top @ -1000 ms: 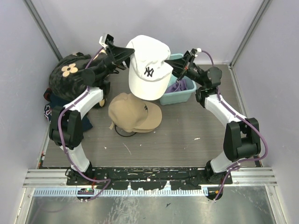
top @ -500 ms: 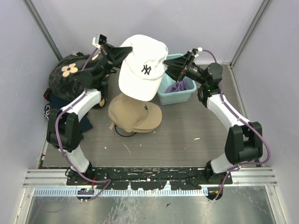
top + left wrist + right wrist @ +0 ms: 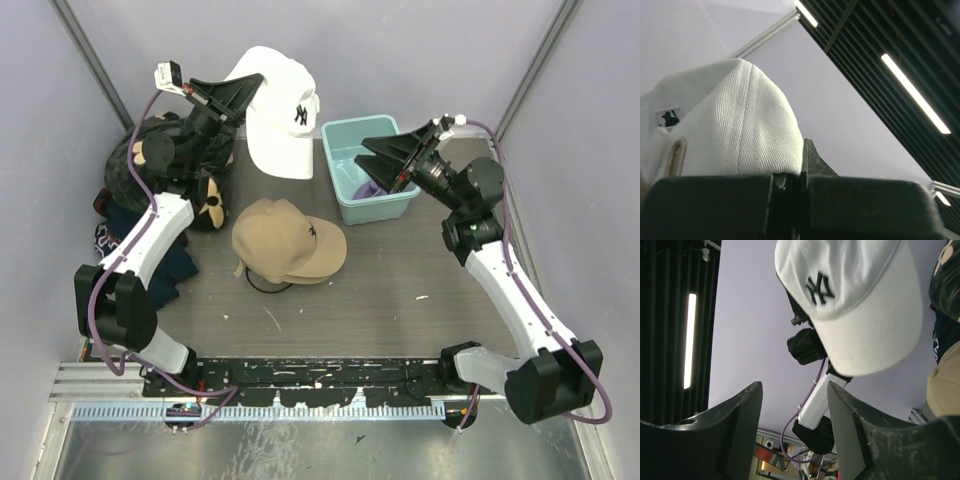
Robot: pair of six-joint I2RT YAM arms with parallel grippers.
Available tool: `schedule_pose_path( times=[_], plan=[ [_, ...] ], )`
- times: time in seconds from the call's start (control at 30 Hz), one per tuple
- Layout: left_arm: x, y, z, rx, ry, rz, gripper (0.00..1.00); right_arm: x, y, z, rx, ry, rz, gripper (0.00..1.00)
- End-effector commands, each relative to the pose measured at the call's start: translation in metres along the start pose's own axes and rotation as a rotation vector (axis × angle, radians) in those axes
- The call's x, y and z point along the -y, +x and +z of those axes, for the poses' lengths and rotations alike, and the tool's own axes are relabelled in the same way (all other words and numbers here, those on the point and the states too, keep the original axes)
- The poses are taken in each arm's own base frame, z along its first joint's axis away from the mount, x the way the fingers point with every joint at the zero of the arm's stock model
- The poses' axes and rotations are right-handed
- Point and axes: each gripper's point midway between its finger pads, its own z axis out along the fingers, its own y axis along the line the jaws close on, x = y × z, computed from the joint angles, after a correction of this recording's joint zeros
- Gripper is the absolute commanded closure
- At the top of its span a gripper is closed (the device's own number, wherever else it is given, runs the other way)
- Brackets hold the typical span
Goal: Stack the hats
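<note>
My left gripper is shut on the rear edge of the white hat, which hangs in the air at the back left, logo toward the right. In the left wrist view the white hat sits pinched between closed fingers. A tan hat rests on the table's middle, with a dark rim showing under it. My right gripper stands open and empty over the teal bin, apart from the white hat. Purple fabric lies in the bin.
The teal bin stands at the back centre. Black fabric with tan flower shapes and dark navy clothing are piled at the left wall. Grey walls close in on both sides.
The right gripper has opened, let go of the white hat and moved slightly toward the front. The left arm has swung the hat up and toward the back left.
</note>
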Motion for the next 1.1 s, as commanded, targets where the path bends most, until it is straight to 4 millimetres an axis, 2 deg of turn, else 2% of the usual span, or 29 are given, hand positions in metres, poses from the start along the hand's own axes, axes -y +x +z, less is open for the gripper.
schedule_pose_path(
  times=[0.0,0.17,0.27,0.6,0.8,1.07],
  plan=[
    [0.009,-0.016,0.015,0.090,-0.044,0.188,1.00,-0.002,0.020,0.006,0.069,-0.020,0.067,0.39],
    [0.011,-0.013,0.024,0.122,-0.088,0.285,1.00,-0.008,0.052,0.018,0.107,-0.078,0.209,0.38],
    [0.013,-0.010,0.029,0.123,-0.078,0.295,1.00,-0.010,0.058,0.021,0.129,-0.089,0.245,0.38],
    [0.040,-0.005,0.028,0.149,-0.041,0.317,1.00,0.021,0.037,0.016,0.287,-0.120,0.379,0.39],
    [0.046,-0.001,0.024,0.156,-0.024,0.302,1.00,0.028,0.028,0.025,0.317,-0.137,0.415,0.39],
    [0.039,0.002,0.021,0.153,-0.026,0.282,1.00,0.028,0.027,0.040,0.295,-0.144,0.448,0.39]
  ],
)
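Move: The white cap already hangs from the left fingers; the stacked tan cap it is meant for lies about 9 cm back, 6 cm right and some 45 cm below that hand. From the open right hand, the white cap's middle is roughly 20 cm left, 6 cm ahead and a touch higher. The tan cap is about 18 cm left of the right hand, level fore and aft, and the teal box 15 cm ahead and 2 cm right, both nearly 40 cm lower. The white cap stays pinched in the left fingers, carried a couple of centimetres forward, then back and up, while that hand turns counter-clockwise some 15 degrees. The empty, wide-open right hand swings back and left, then comes forward while sinking, ending about 6 cm farther left and 6 cm lower, below and beside the cap, its wrist rolling and its fingers swinging to point more forward. ##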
